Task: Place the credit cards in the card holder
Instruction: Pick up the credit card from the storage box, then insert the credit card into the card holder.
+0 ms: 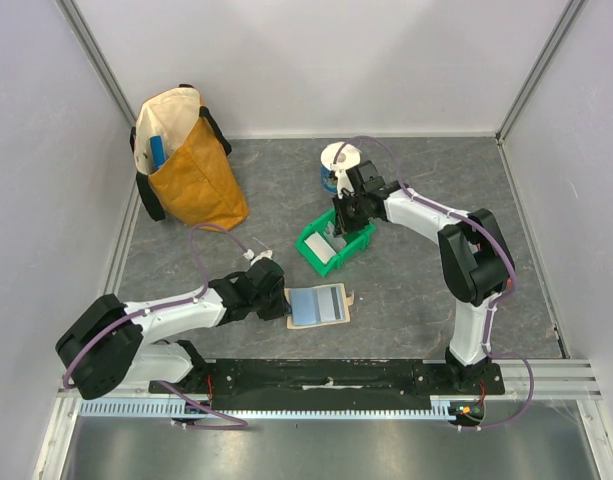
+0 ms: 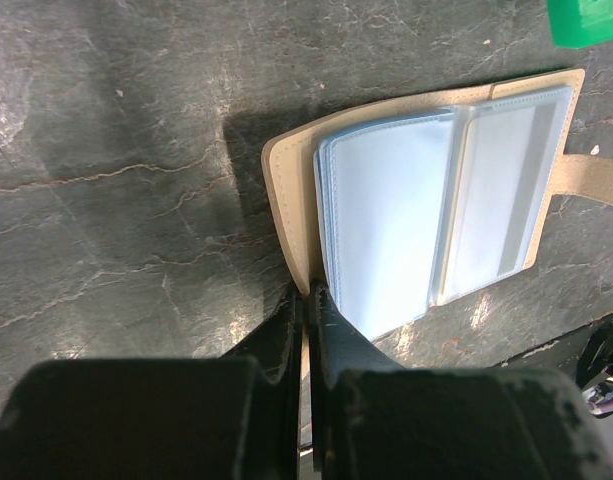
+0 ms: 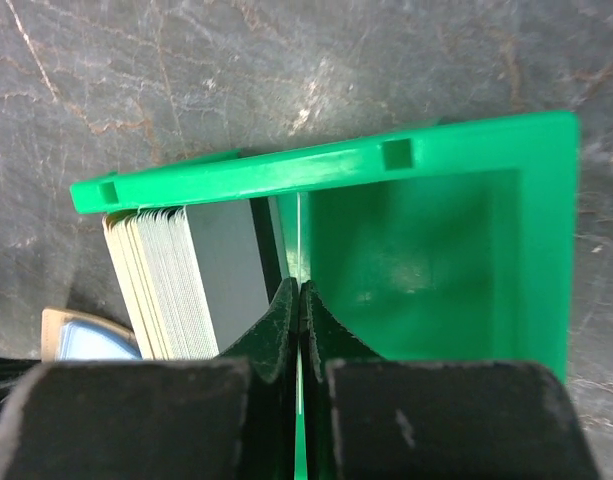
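The tan card holder (image 1: 318, 305) lies open on the dark table, its clear pockets (image 2: 406, 220) facing up. My left gripper (image 2: 308, 295) is shut on the holder's tan left edge (image 2: 286, 200), low against the table. A stack of pale grey credit cards (image 3: 191, 280) stands on edge in the left part of the green bin (image 3: 436, 160). My right gripper (image 3: 301, 288) is inside that bin, beside the stack. It is shut on a single thin card (image 3: 299, 225), which I see edge-on as a white line rising from the jaws.
The green bin (image 1: 334, 245) sits between the holder and a white cup-like object (image 1: 336, 160) further back. A yellow fabric bag (image 1: 191, 165) stands at the back left. Pale walls enclose the table on three sides.
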Robot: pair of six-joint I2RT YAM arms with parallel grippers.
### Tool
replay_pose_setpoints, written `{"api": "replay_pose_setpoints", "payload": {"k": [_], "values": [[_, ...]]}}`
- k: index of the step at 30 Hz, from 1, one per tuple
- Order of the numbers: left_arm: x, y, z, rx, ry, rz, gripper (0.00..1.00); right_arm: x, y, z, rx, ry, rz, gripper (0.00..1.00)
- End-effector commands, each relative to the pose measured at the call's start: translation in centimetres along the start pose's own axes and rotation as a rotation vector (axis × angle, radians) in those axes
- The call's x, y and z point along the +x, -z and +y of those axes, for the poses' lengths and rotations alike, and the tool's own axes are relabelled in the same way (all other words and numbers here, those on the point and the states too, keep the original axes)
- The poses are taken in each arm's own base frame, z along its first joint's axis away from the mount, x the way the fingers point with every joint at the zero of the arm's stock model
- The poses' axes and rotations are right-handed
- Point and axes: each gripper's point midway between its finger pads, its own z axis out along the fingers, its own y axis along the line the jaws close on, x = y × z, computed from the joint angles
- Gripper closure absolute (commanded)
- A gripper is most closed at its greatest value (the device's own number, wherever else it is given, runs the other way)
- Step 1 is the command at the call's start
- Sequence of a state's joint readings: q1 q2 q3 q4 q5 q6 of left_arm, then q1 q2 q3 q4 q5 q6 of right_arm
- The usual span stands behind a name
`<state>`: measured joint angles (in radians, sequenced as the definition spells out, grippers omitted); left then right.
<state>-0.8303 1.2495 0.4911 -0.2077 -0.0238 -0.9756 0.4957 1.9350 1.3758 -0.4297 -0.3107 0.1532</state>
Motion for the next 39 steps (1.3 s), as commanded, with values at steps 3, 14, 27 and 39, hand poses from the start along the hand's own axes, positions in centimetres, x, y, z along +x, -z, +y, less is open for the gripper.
{"api": "replay_pose_setpoints", "payload": {"k": [3,14,27,39], "values": [[-0.7,0.4,-0.6,0.026,-0.033,-0.021,0.98,-5.7,4.3,0.3,0.095,0.073,-0.164,1.00],[-0.4,0.7,-0.5,0.039,-0.024,-0.023,0.98,-7.1,10.4,1.5,0.239,0.028,-0.323,1.00],[-0.2,0.7,-0.7,0.057,-0.012,-0.019,0.98,0.0,14.8,8.8,0.363,-0.219,-0.564,1.00],[1.0,0.4,0.0,0.066,-0.005,0.021,0.98,10.4,9.7,14.5,-0.164,-0.393,-0.377,1.00]]}}
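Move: The right gripper is shut on a clear card inside the green storage box. The card holder's middle lies about 17 cm back from it, 4 cm to its left and some 5 cm lower. The stack of remaining cards stands roughly 3 cm back and 3 cm left of this hand, and the box's middle is nearly straight below. From the left gripper, which already pinches the holder's left edge, the holder's middle is about 7 cm to the right and 1 cm ahead. Keep the right fingers shut on the clear card and raise it out of the storage box, nearly 15 cm up with a slight forward lead. Swing it back about 17 cm over the near end of the box, sinking some 8 cm on the last stretch towards the card holder, and turn the hand about 20 degrees clockwise. Hold the left gripper's pinch on the holder. ##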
